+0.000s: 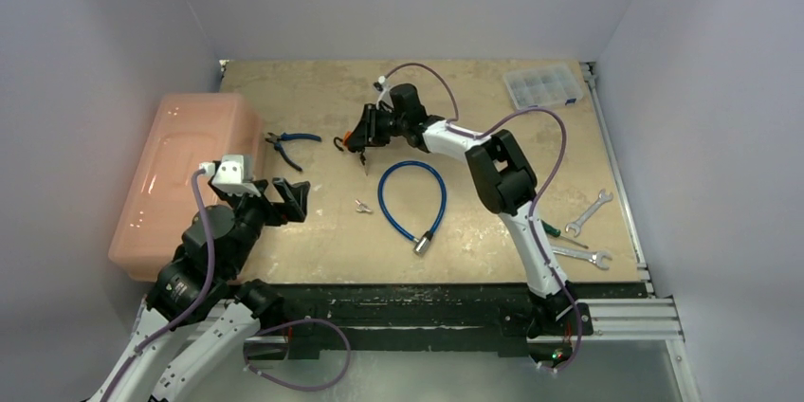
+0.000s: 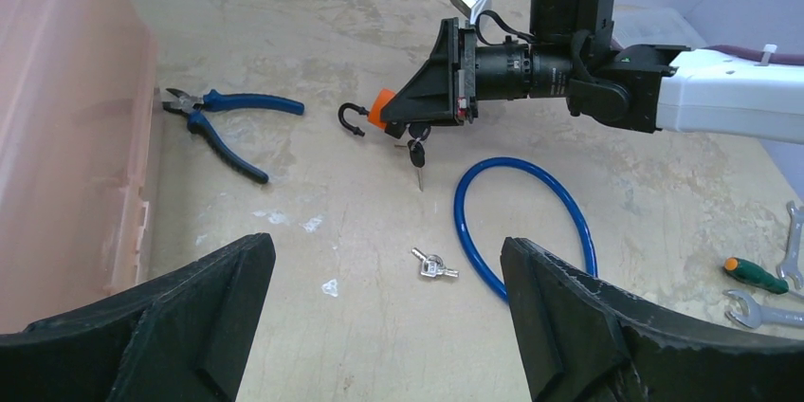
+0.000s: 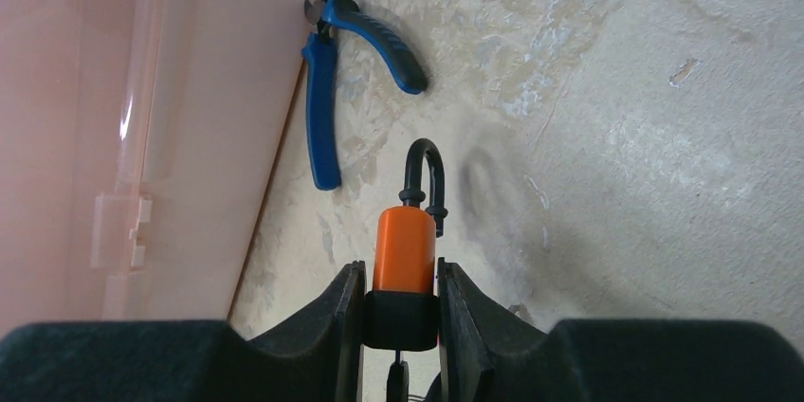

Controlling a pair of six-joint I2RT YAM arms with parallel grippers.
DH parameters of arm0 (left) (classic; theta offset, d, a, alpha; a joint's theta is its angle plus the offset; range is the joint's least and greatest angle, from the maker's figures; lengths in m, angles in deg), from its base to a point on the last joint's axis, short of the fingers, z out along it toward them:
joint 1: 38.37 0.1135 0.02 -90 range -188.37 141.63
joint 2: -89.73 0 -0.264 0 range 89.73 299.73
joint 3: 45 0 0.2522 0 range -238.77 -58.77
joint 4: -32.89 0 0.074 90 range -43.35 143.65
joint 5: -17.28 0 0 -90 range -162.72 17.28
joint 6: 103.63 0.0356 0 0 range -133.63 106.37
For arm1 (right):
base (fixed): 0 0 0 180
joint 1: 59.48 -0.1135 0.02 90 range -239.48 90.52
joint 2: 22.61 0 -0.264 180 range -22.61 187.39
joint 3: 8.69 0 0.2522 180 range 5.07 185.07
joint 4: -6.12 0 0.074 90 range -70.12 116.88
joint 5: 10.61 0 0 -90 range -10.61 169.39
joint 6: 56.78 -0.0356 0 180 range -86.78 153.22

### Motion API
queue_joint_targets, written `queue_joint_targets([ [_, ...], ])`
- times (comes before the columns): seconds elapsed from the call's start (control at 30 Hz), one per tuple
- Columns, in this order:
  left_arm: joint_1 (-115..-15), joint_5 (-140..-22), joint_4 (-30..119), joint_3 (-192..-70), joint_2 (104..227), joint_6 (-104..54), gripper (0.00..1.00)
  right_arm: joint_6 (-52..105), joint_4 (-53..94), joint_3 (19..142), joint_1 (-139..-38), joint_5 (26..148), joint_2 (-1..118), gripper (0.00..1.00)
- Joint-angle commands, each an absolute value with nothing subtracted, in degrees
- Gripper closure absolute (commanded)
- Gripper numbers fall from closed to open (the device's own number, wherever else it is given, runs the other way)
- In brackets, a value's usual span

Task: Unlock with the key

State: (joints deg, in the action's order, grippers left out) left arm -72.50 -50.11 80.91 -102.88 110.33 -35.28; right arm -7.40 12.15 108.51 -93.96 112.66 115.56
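My right gripper is shut on an orange padlock with a black base, holding it sideways above the table's middle. Its black shackle points toward the pink bin, and one leg looks free of the body. A black-headed key hangs on a ring under the lock's base. My left gripper hovers open and empty over the near left of the table, well apart from the padlock.
A small silver key pair lies between my left fingers' line of sight, beside a blue cable lock. Blue pliers lie by the pink bin. Wrenches, a green screwdriver and a clear parts box sit right.
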Motion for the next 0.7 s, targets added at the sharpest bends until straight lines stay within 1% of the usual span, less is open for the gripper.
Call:
queue_joint_targets([
  [0.0,-72.21,-50.92,78.43,-102.49,109.48,-34.17,0.03,-8.62,8.85,113.05,-93.39,115.46,115.10,1.00],
  [0.33,-72.19,-51.85,78.04,-102.28,108.77,-33.85,0.03,-9.34,9.50,112.21,-91.85,114.80,116.78,1.00],
  [0.37,-72.17,-51.95,77.95,-102.27,108.86,-33.77,0.04,-9.28,9.86,112.11,-91.71,114.45,116.86,0.94],
  [0.4,-72.20,-51.98,77.99,-102.27,108.88,-33.77,0.04,-9.19,9.99,111.79,-91.50,114.26,116.92,0.76],
  [0.43,-72.21,-51.90,77.97,-102.27,108.89,-33.80,0.04,-8.85,10.26,111.63,-91.21,113.95,116.89,0.55],
  [0.47,-72.21,-51.89,77.94,-102.27,108.76,-33.83,0.04,-8.49,10.77,111.52,-90.69,113.41,116.73,0.44],
  [0.5,-72.21,-51.74,77.97,-102.23,108.74,-33.84,0.04,-8.17,11.34,111.32,-90.09,112.87,116.53,0.36],
  [0.57,-72.20,-51.65,78.00,-102.24,108.62,-33.85,0.04,-7.69,11.90,111.16,-88.33,112.83,116.14,0.24],
  [0.6,-72.21,-51.63,77.98,-102.19,108.62,-33.91,0.04,-7.42,12.43,111.23,-86.88,112.90,115.98,0.12],
  [0.63,-72.21,-51.56,78.01,-102.23,108.69,-33.85,0.04,-7.20,13.05,111.27,-85.69,113.02,115.68,0.03],
  [0.67,-72.21,-51.54,78.00,-102.19,108.71,-33.85,0.04,-6.82,13.54,111.14,-84.63,113.05,115.22,0.01],
])
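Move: The right hand still holds the padlock with its keys just off the table; the bare spot for it is about 3 cm below this hand, some 1 cm ahead and 1 cm to the right. The pliers lie roughly 15 cm to this hand's left and 1 cm back; the small metal keys are about 15 cm back and 3 cm right. From the idle left hand, the padlock is some 25 cm ahead, 8 cm right and 20 cm below. The right fingers let go of the padlock: still gripping, the hand first drifts about 2 cm forward and to the right, then spreads its fingers nearly full wide. As they open, it speeds up in the same direction, drawing back from padlock and pliers, about 5 cm in all, with hardly any change in height or wrist angle. ##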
